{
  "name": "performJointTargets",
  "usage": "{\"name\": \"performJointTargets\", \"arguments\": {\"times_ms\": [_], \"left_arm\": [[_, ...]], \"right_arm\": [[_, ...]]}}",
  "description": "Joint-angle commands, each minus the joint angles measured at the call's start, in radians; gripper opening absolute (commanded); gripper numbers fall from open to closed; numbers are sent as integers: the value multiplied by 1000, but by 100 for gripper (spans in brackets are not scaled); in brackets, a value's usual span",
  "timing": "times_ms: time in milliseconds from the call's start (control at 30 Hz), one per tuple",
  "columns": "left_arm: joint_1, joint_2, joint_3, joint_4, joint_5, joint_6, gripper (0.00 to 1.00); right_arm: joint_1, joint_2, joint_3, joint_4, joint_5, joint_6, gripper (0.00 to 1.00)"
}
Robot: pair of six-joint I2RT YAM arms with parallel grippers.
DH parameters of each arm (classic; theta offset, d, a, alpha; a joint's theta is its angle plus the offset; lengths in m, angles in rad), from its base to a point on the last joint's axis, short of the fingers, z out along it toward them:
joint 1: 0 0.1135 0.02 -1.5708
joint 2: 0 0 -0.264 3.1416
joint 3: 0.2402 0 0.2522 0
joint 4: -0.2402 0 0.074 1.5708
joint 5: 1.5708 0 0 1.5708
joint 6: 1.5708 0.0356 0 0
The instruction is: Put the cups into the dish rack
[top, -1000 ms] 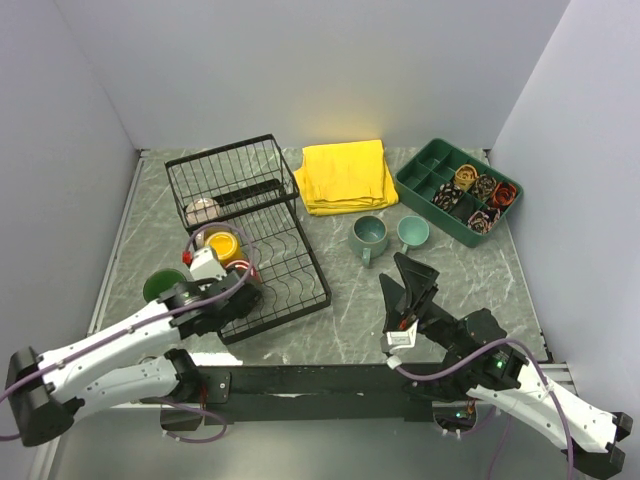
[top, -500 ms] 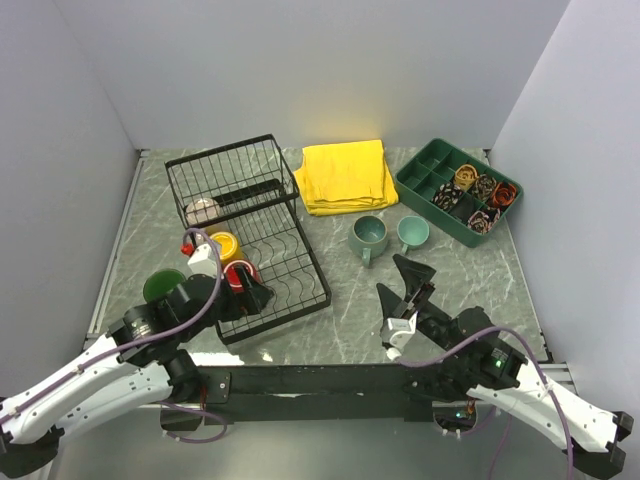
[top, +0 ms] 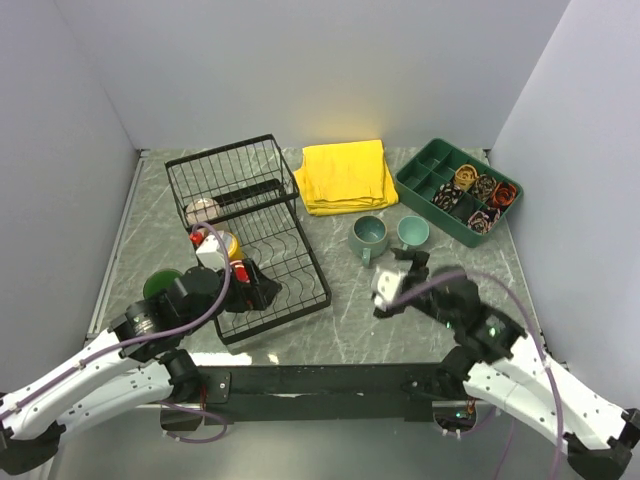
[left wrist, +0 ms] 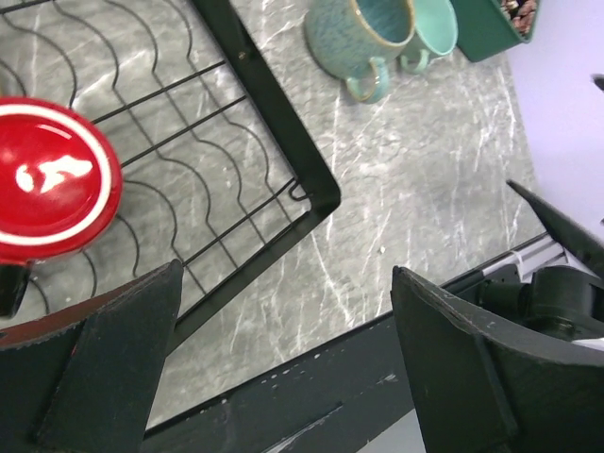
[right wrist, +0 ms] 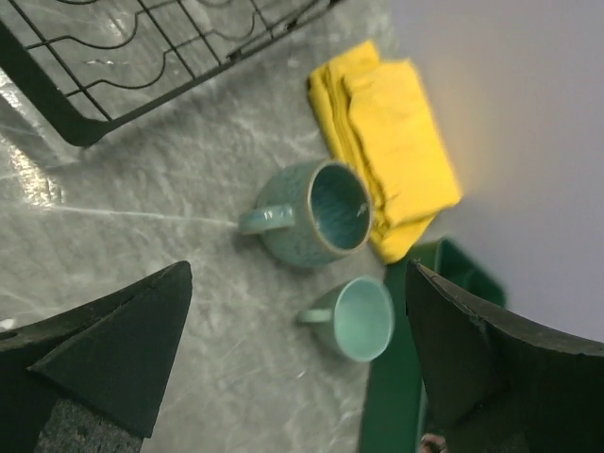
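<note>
The black dish rack (top: pixel 262 226) stands at the left; its slotted tray holds a red cup (top: pixel 243 271) and a yellow cup (top: pixel 223 244). A beige cup (top: pixel 203 211) lies in the basket part. A dark green cup (top: pixel 162 285) sits on the table left of the rack. My left gripper (top: pixel 262 293) is open and empty just beside the red cup (left wrist: pixel 52 179). Two teal cups, one speckled (top: pixel 369 236) (right wrist: pixel 316 212) and one paler (top: pixel 412 232) (right wrist: pixel 363 316), stand right of the rack. My right gripper (top: pixel 408 262) hangs open above and just short of them.
A folded yellow cloth (top: pixel 346 176) lies behind the teal cups. A green divided tray (top: pixel 440 195) with small rolled items sits at the back right, close to the paler cup. White walls enclose the marble table (top: pixel 350 310). A black bar (left wrist: pixel 283 396) runs along the near edge.
My left gripper opened and the red cup now stands free in the rack tray. My right arm swung down toward the two teal cups.
</note>
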Motion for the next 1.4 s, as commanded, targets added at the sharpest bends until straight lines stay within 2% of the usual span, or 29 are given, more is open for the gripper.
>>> {"name": "performJointTargets", "arguments": {"times_ms": [0, 67, 133, 433, 867, 1000, 1200, 1367], "left_arm": [[-4, -6, 36, 81, 29, 25, 96], [-4, -18, 27, 89, 38, 13, 96], [-4, -34, 8, 106, 44, 2, 96], [-4, -20, 11, 150, 91, -21, 96], [-2, -22, -4, 180, 122, -50, 96], [-4, -15, -18, 212, 142, -64, 96], [-4, -11, -19, 238, 159, -73, 96], [-4, -25, -30, 244, 159, -87, 96]], "right_arm": [[-157, 197, 232, -197, -231, 221, 99], [-213, 266, 310, -270, -363, 236, 100], [-224, 303, 344, -304, -405, 255, 100], [-335, 500, 480, -329, -399, 325, 100], [-527, 731, 763, -458, -485, 295, 100], [-557, 817, 821, -474, -482, 341, 100], [-571, 892, 827, -412, -505, 416, 100], [-605, 1019, 930, -408, -526, 454, 100]]}}
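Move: The larger teal cup stands about 16 cm ahead of the right hand, 2 cm to its left and some 16 cm below. The small mint cup is about 10 cm to the right of that cup and 1 cm farther out, and the yellow cloth is some 15 cm beyond it and 6 cm to its left. From the left hand the teal cup lies roughly 16 cm ahead, 20 cm right and 16 cm lower. The open right hand reaches some 13 cm forward towards the teal cup, tipping down; the left rises rightward. ##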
